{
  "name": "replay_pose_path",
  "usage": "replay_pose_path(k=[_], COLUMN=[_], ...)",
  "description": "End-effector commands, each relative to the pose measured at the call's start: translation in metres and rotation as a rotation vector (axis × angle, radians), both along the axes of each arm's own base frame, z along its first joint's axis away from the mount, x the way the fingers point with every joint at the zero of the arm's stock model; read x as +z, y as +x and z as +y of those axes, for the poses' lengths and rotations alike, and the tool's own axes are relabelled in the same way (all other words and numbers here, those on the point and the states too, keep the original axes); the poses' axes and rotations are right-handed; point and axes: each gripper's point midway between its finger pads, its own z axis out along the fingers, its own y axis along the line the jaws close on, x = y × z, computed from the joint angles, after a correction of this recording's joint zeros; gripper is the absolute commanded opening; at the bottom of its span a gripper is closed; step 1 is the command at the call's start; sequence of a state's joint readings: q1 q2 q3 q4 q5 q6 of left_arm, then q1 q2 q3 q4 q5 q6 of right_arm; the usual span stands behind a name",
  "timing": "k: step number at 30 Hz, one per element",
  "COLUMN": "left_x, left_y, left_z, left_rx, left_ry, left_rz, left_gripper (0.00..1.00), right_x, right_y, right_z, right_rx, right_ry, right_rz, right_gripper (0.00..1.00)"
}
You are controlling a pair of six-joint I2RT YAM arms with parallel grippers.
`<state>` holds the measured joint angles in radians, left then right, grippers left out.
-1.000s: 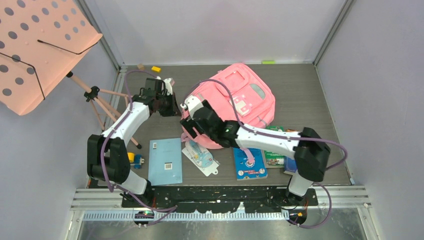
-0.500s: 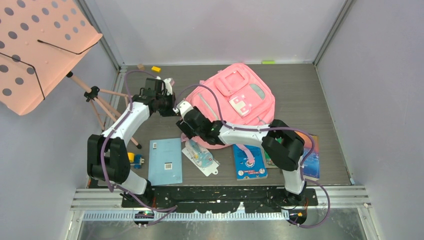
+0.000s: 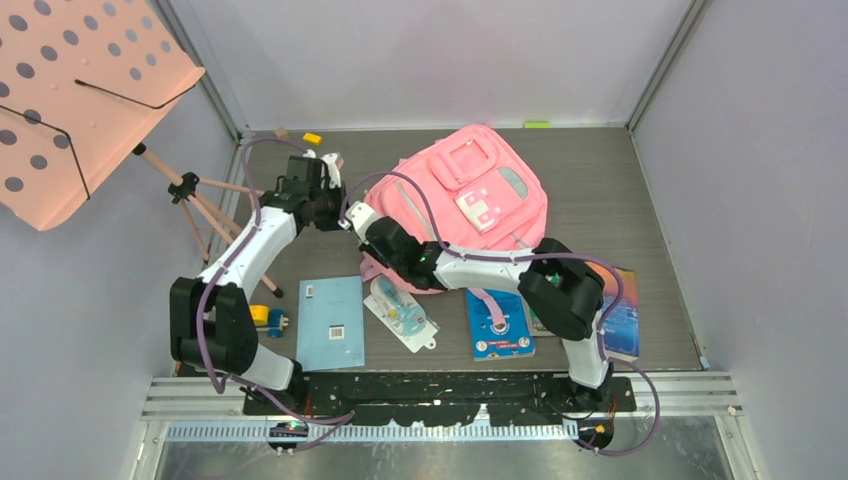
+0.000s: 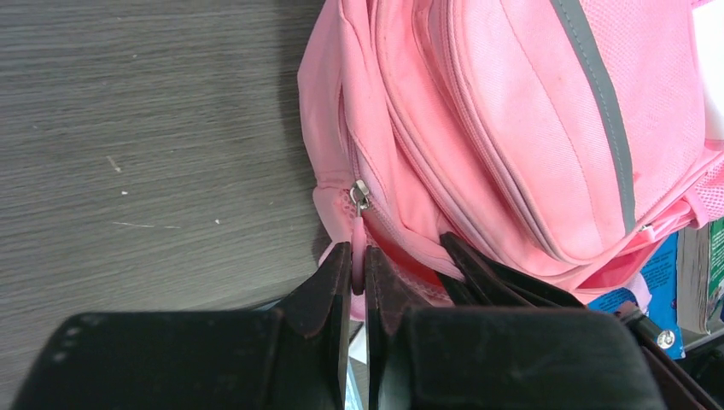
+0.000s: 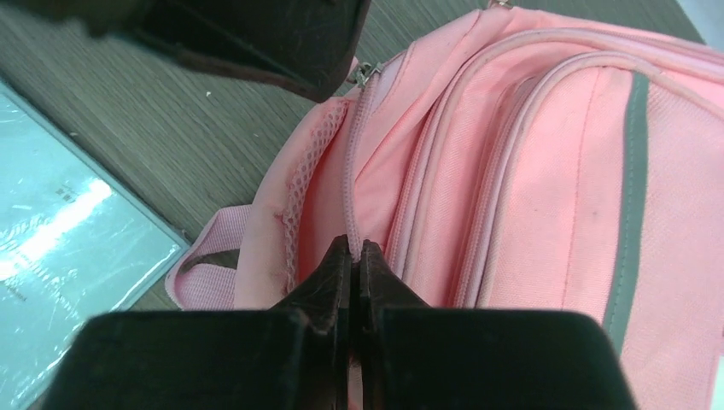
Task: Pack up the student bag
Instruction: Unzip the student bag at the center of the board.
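Observation:
The student bag [image 3: 470, 195] is a large pink backpack lying at the middle of the table. At the bag's left edge, my left gripper [image 3: 340, 213] is shut on the pink pull tab under the metal zipper slider [image 4: 359, 195]. The wrist view shows the tab pinched between the fingers of my left gripper [image 4: 359, 254]. Just beside it, my right gripper [image 3: 362, 224] is shut on the bag's zipper seam [image 5: 348, 171]. There the pink edge is squeezed between the tips of my right gripper [image 5: 354, 248]. The two grippers almost touch.
In front of the bag lie a light blue notebook [image 3: 331, 322], a clear packet [image 3: 400, 312] and a blue book [image 3: 498, 325]. More books [image 3: 620, 315] lie at the right, partly under my right arm. A salmon-pink music stand [image 3: 80, 90] rises at the far left, its legs beside my left arm.
My right gripper has come down at the bag's left edge and closed on the zipper seam. My left gripper has kept its hold on the pull tab.

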<state>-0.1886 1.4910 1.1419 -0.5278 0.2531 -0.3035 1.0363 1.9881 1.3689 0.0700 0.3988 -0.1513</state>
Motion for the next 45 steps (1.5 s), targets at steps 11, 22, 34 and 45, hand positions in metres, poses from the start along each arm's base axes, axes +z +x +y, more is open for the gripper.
replay_pose_path(k=[11,22,34,45], left_x=[0.058,0.072,0.062,0.038], left_y=[0.003,0.016,0.036,0.041], left_z=[0.025,-0.001,-0.02,-0.028], left_rx=[0.062,0.008,-0.004,-0.029], left_ry=[0.067,-0.07,-0.166,-0.157], left_rz=[-0.209,-0.21,-0.174,-0.114], left_gripper=[0.0,0.0,0.0,0.0], right_x=[0.159,0.201,0.289,0.331], right_y=[-0.049,-0.103,-0.135,-0.155], right_z=[-0.043,-0.086,-0.116,-0.123], right_rx=[0.235,0.32,0.377,0.452], right_ry=[0.093,0.173,0.412,0.528], right_rz=[-0.118,-0.037,-0.186,-0.257], right_gripper=[0.0,0.0,0.0,0.0])
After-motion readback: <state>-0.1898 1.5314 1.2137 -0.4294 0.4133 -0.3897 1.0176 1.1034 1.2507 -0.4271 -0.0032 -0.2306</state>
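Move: The student bag's zipper pull is already pinched by the left hand, its slider about 2 cm ahead and 1 cm right of that hand, level with it; from the right hand, already shut on the zipper edge, it lies some 4 cm ahead, 5 cm left and 3 cm up. From the right hand, the bag's middle is about 20 cm right, 8 cm ahead and slightly lower; the blue folder about 18 cm back, 10 cm left; the carded tool 16 cm back, 6 cm right, both 10 cm below. The bag's zipper edge, still pinched in the right fingers, is hauled up about 23 cm while also drawn back and to the right, away from the left hand, the wrist turning some 20 degrees counter-clockwise and its left side rising. The left keeps its pinch on the zipper pull, rises about 6 cm, then eases right and forward, sinking slightly. ##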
